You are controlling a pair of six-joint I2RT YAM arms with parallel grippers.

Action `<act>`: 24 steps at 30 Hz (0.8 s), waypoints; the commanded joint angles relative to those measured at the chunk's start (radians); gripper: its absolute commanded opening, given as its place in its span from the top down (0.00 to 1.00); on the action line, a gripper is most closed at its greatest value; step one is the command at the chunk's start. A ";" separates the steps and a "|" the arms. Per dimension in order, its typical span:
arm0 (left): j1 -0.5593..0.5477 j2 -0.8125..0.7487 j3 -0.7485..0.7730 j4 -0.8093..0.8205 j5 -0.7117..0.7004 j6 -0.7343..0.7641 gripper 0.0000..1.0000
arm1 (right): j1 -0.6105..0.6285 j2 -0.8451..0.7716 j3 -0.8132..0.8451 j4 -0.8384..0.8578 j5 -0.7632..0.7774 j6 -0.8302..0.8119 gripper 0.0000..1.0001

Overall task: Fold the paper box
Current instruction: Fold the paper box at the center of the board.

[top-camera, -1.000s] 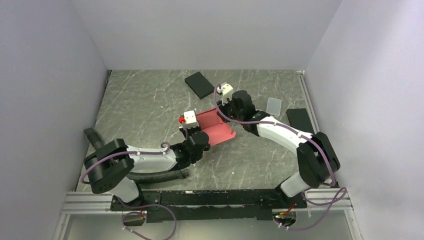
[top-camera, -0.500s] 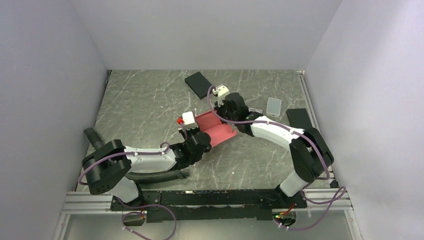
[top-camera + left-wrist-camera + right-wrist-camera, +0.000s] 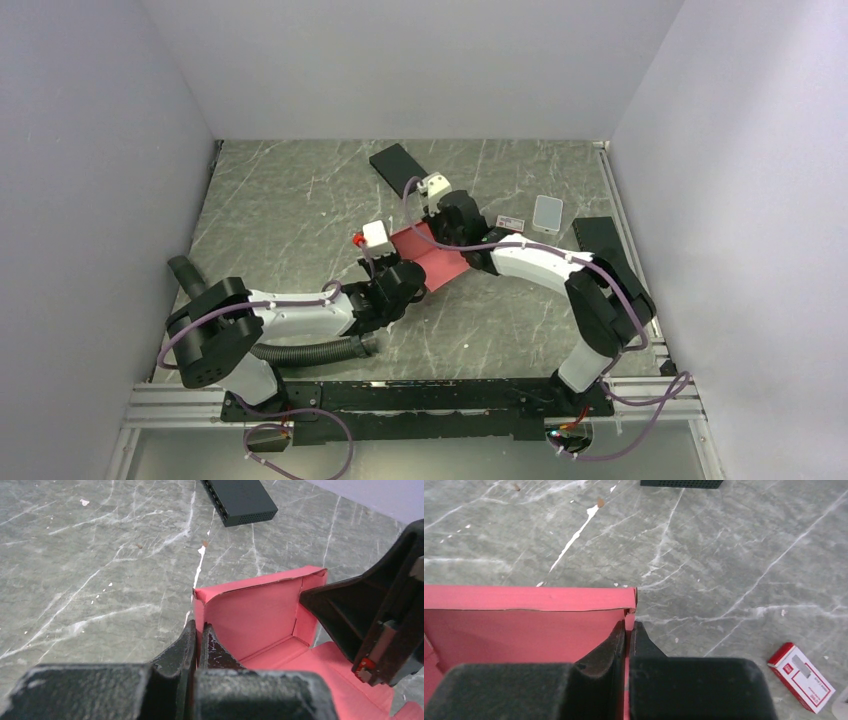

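Note:
The pinkish-red paper box (image 3: 443, 262) lies half-formed at the table's middle, its back wall and side flaps raised. My left gripper (image 3: 402, 266) is shut on the box's left side wall; in the left wrist view the thin wall (image 3: 260, 615) is pinched between the gripper's (image 3: 199, 630) tips. My right gripper (image 3: 441, 240) is shut on the right side wall, at the corner where it meets the back wall (image 3: 524, 625); the cardboard edge shows between the two fingers of this gripper (image 3: 629, 628). The right gripper's dark body (image 3: 370, 620) stands over the box's right side.
A black flat box (image 3: 398, 168) lies behind the paper box. A tiny red-and-white carton (image 3: 511, 222) lies on the table just right of the right gripper, also visible as a carton (image 3: 806, 676) in the right wrist view. A pale small case (image 3: 547, 211) and a black slab (image 3: 597, 235) sit further right.
My right gripper has shut on the box's right wall. The left gripper has kept its grip, shifting slightly.

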 commanded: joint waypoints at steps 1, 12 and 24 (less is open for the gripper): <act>-0.002 -0.014 0.028 0.035 -0.011 -0.039 1.00 | -0.037 -0.062 -0.003 -0.037 -0.223 0.049 0.95; 0.018 -0.012 0.019 -0.003 -0.031 -0.062 1.00 | -0.068 -0.114 -0.006 -0.045 -0.266 0.054 0.69; 0.017 -0.023 -0.021 0.099 -0.035 0.009 1.00 | -0.092 -0.140 0.006 -0.073 -0.333 0.091 0.43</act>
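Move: The red box's far wall stands with its right corner already pinched in the right fingers, right at the hand point. Its left corner is about 8 cm to the left and 4 cm nearer the base. The box floor lies about 7 cm back, 1 cm right and 6 cm lower; the small red-white box sits some 14 cm right, 2 cm ahead, 8 cm below. From the left hand, the wall's right corner is roughly 8 cm right and 4 cm ahead. The far wall's right corner comes free as the right fingers open to about half and the hand lifts and draws back, some 3 cm in all, while the wrist tilts and turns back by about 15 degrees; the fingers end spread to either side of the corner. The left hand keeps the wall's left corner pinched and stays almost in place. ##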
